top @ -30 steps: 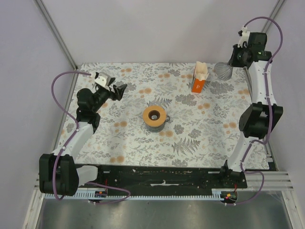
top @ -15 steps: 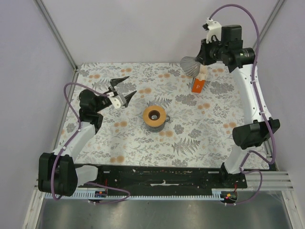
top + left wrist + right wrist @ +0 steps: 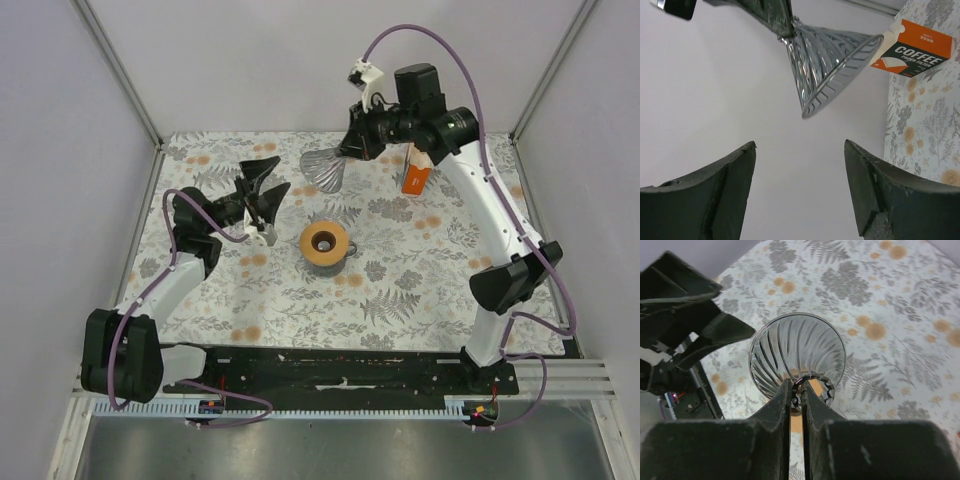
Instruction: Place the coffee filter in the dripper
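The dripper's grey see-through ribbed cone (image 3: 325, 172) hangs in the air over the back middle of the table, wide mouth facing left and down. My right gripper (image 3: 345, 152) is shut on its narrow end (image 3: 799, 385); the right wrist view looks down through the cone (image 3: 797, 352). Its tan-brown round collar (image 3: 324, 242) sits apart on the table centre. My left gripper (image 3: 268, 178) stands open and empty just left of the cone, aimed at it; in the left wrist view the cone (image 3: 827, 60) floats above the spread fingers (image 3: 735, 180). The coffee filter carton is in view.
An orange carton of paper filters (image 3: 416, 172) stands at the back right of the floral tablecloth (image 3: 400, 290), seen lying sideways in the left wrist view as the carton (image 3: 920, 47). White walls enclose the back and sides.
My right arm has swung left from the back right corner, carrying the ribbed cone to the back middle. My left gripper has turned and risen toward it.
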You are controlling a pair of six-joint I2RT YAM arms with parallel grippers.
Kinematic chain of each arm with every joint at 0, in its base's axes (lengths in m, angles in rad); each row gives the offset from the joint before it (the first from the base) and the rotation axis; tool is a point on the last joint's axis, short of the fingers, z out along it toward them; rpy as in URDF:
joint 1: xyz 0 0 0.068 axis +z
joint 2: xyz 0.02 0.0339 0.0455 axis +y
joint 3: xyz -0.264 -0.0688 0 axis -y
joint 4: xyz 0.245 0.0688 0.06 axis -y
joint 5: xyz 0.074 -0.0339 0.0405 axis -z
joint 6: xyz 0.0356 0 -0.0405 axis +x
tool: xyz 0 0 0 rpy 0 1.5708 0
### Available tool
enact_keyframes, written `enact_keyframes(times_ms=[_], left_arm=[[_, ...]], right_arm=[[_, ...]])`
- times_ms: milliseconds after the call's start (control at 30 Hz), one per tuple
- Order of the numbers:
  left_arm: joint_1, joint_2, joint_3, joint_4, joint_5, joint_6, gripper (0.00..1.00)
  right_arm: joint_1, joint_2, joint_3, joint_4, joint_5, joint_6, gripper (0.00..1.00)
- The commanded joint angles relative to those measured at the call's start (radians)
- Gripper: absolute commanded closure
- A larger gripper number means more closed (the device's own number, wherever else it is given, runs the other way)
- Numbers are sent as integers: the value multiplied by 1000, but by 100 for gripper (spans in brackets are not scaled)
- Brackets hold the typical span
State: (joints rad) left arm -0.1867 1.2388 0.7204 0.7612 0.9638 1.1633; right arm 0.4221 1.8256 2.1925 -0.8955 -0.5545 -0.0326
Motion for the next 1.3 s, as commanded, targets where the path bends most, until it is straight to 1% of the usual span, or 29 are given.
enact_keyframes(times_ms=[0, 133, 200, 267, 300, 367, 400, 467, 533, 600, 667, 733, 767, 800, 867, 1000, 1033, 1067, 1133, 1167, 1267], left_arm=[[-8, 22, -6, 63, 62, 197, 23], [-13, 37, -3, 63, 79, 208, 24], [-14, 44, 1, 63, 72, 211, 29], [-14, 45, -1, 63, 66, 213, 38], [-14, 47, -2, 61, 66, 214, 45], [-16, 45, -2, 61, 67, 214, 65], [-14, 47, -4, 62, 67, 214, 78], [-14, 42, -7, 61, 66, 213, 97], [-14, 36, -16, 61, 59, 197, 98], [-14, 30, -27, 59, 52, 165, 98], [-14, 16, -30, 30, 39, 119, 98], [-14, 4, -16, -23, 7, 5, 98], [-14, 5, 2, -54, -37, -89, 98], [-13, 10, 20, -87, -74, -187, 98], [-10, 27, 68, -173, -190, -391, 98], [-2, 42, 112, -264, -330, -695, 98], [1, 45, 120, -276, -373, -784, 98], [6, 54, 138, -302, -440, -898, 98], [24, 70, 175, -393, -535, -1130, 98], [38, 73, 185, -439, -560, -1256, 98], [52, 62, 180, -519, -599, -1457, 98]], right_arm=[[62, 53, 73, 72, -126, 31, 100], [104, 96, 114, 90, -188, 66, 100], [113, 107, 119, 108, -215, 80, 100], [119, 112, 110, 138, -237, 97, 100], [121, 113, 104, 151, -246, 105, 100], [124, 123, 104, 162, -255, 111, 100], [126, 129, 110, 164, -257, 112, 100], [126, 136, 112, 165, -254, 108, 100], [124, 139, 112, 165, -233, 105, 100], [124, 136, 107, 165, -171, 102, 100], [124, 124, 92, 165, -80, 93, 80], [126, 97, 69, 167, 25, 62, 64], [124, 77, 53, 170, 80, 48, 59], [124, 58, 38, 174, 121, 42, 56], [126, 14, -8, 204, 201, -6, 52], [156, -60, -121, 274, 327, -91, 47], [176, -69, -138, 280, 347, -128, 45], [196, -74, -154, 293, 358, -156, 37], [237, -75, -175, 309, 358, -193, 27], [259, -75, -184, 323, 360, -205, 25], [311, -69, -224, 388, 386, -230, 24]])
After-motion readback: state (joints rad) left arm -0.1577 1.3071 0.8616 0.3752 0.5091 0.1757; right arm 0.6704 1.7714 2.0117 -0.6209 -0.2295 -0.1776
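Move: The ribbed dripper cone, held at its neck by the right hand, has its middle about 3 cm left of that hand and 3 cm below. The open left gripper waits some 11 cm to the right hand's left, 3 cm back and 3 cm lower. From the left hand, the cone is about 8 cm right, 3 cm ahead and 1 cm up; the wooden collar on the carafe 6 cm right, 7 cm back and 22 cm down; the filter box 26 cm right, 12 cm ahead and 25 cm down. The dripper cone is carried about 8 cm left and a little back by the right hand into the left gripper, whose fingers close on the wall near its wide rim. The right fingers then open and free the neck, that hand drawing forward and right before edging left again. Keeping its pinch, the left sinks some 6 cm, going forward and left while its fingers swing downward. ##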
